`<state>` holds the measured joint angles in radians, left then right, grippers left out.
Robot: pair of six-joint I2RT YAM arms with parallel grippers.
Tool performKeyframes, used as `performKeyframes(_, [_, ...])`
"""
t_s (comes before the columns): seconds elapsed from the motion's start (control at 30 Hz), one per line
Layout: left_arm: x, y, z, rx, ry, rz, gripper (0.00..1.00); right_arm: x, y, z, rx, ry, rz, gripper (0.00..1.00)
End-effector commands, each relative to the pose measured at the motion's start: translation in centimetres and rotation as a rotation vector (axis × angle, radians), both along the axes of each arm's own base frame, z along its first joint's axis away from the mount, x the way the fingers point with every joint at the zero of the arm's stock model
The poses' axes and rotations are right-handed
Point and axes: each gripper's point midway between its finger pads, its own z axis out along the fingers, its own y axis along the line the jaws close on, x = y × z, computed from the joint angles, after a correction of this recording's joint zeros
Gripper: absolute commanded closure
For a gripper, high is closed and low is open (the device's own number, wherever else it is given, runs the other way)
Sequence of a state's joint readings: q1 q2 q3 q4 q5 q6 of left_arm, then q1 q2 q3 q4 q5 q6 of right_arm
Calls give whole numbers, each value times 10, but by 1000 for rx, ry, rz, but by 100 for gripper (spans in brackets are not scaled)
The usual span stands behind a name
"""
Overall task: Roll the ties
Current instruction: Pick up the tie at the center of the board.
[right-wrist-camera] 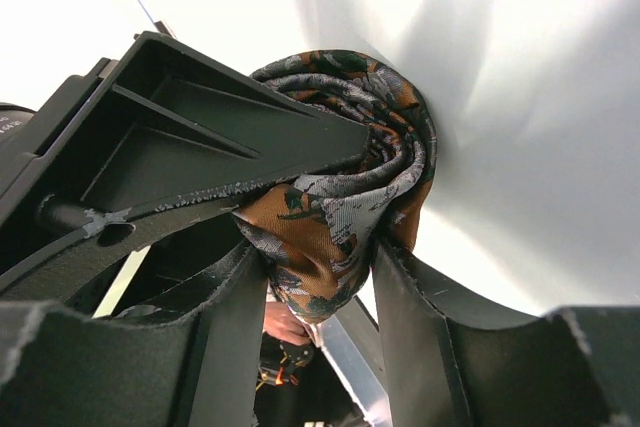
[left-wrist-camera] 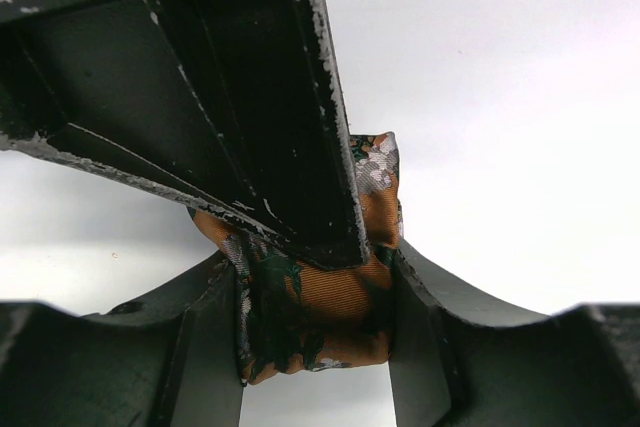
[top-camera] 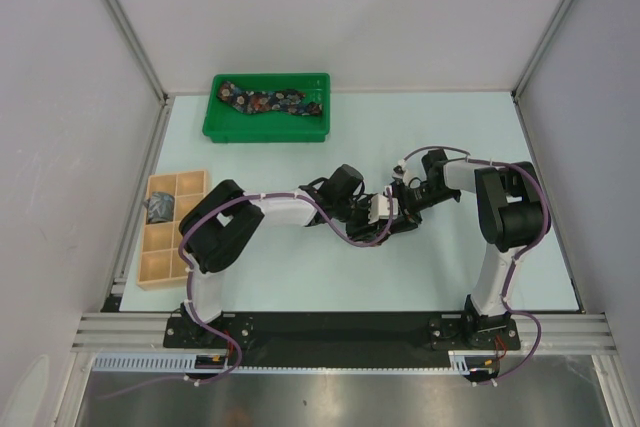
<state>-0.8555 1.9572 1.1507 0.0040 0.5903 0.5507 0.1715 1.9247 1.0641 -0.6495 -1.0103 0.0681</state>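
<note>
A rust-brown tie [left-wrist-camera: 335, 292], rolled into a tight bundle, hangs above the middle of the table between both grippers. My left gripper [left-wrist-camera: 315, 347] is shut on it, with fabric filling the gap between its fingers. My right gripper [right-wrist-camera: 320, 317] grips the same roll [right-wrist-camera: 340, 207] from the opposite side, its spiral end showing above the jaws. In the top view the two grippers meet [top-camera: 392, 205] and hide the roll. A dark navy floral tie [top-camera: 272, 102] lies loose in the green tray. A grey-blue rolled tie [top-camera: 160, 207] sits in a compartment of the wooden box.
The green tray [top-camera: 215, 132] stands at the back left of the table. The tan wooden compartment box [top-camera: 170, 237] lies along the left edge. Purple cables loop over both arms near the centre.
</note>
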Motion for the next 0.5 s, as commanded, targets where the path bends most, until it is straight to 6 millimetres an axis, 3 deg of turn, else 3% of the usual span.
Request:
performKeyframes(0.0, [-26, 6, -16, 48, 39, -71, 76, 24, -1, -4, 3, -67, -36, 52])
performKeyframes(0.23, [-29, 6, -16, 51, 32, -81, 78, 26, -5, -10, -32, -61, -51, 53])
performKeyframes(0.3, [-29, 6, -16, 54, 32, -80, 76, 26, -5, -9, -31, -69, -47, 73])
performKeyframes(0.33, [-29, 6, -16, 54, 33, -75, 73, 26, -5, -8, -30, -74, -46, 80])
performKeyframes(0.37, [-29, 6, -15, 52, 38, -66, 69, 26, -5, -7, -29, -79, -45, 93])
performKeyframes(0.4, [-26, 6, -10, 45, 28, -55, 54, 25, -6, -7, -26, -85, -37, 98])
performKeyframes(0.47, [-21, 6, -2, 20, 25, -13, 38, 23, -6, -4, -23, -89, -32, 100])
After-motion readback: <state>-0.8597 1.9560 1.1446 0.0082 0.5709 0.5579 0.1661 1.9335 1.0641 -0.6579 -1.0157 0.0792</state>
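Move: The tie, rolled into a small bundle, sits right at both hands: its middle is about 2 cm to the right hand's left and 1 cm below it, level with it fore and aft. From the left hand, which already holds the bundle between its fingers, the middle is about 1 cm to the right and 1 cm down. The only sizeable neighbour, the green bin, lies roughly 27 cm ahead of the right hand and 28 cm to its left, a couple of centimetres lower. The right fingers, already half open around the near part of the rolled tie, close almost fully and pinch its fabric, after a short hold. The right hand stays where it is, shifting under 1 cm and turning only a few degrees. The left hand also stays put and keeps the roll between its fingers. ##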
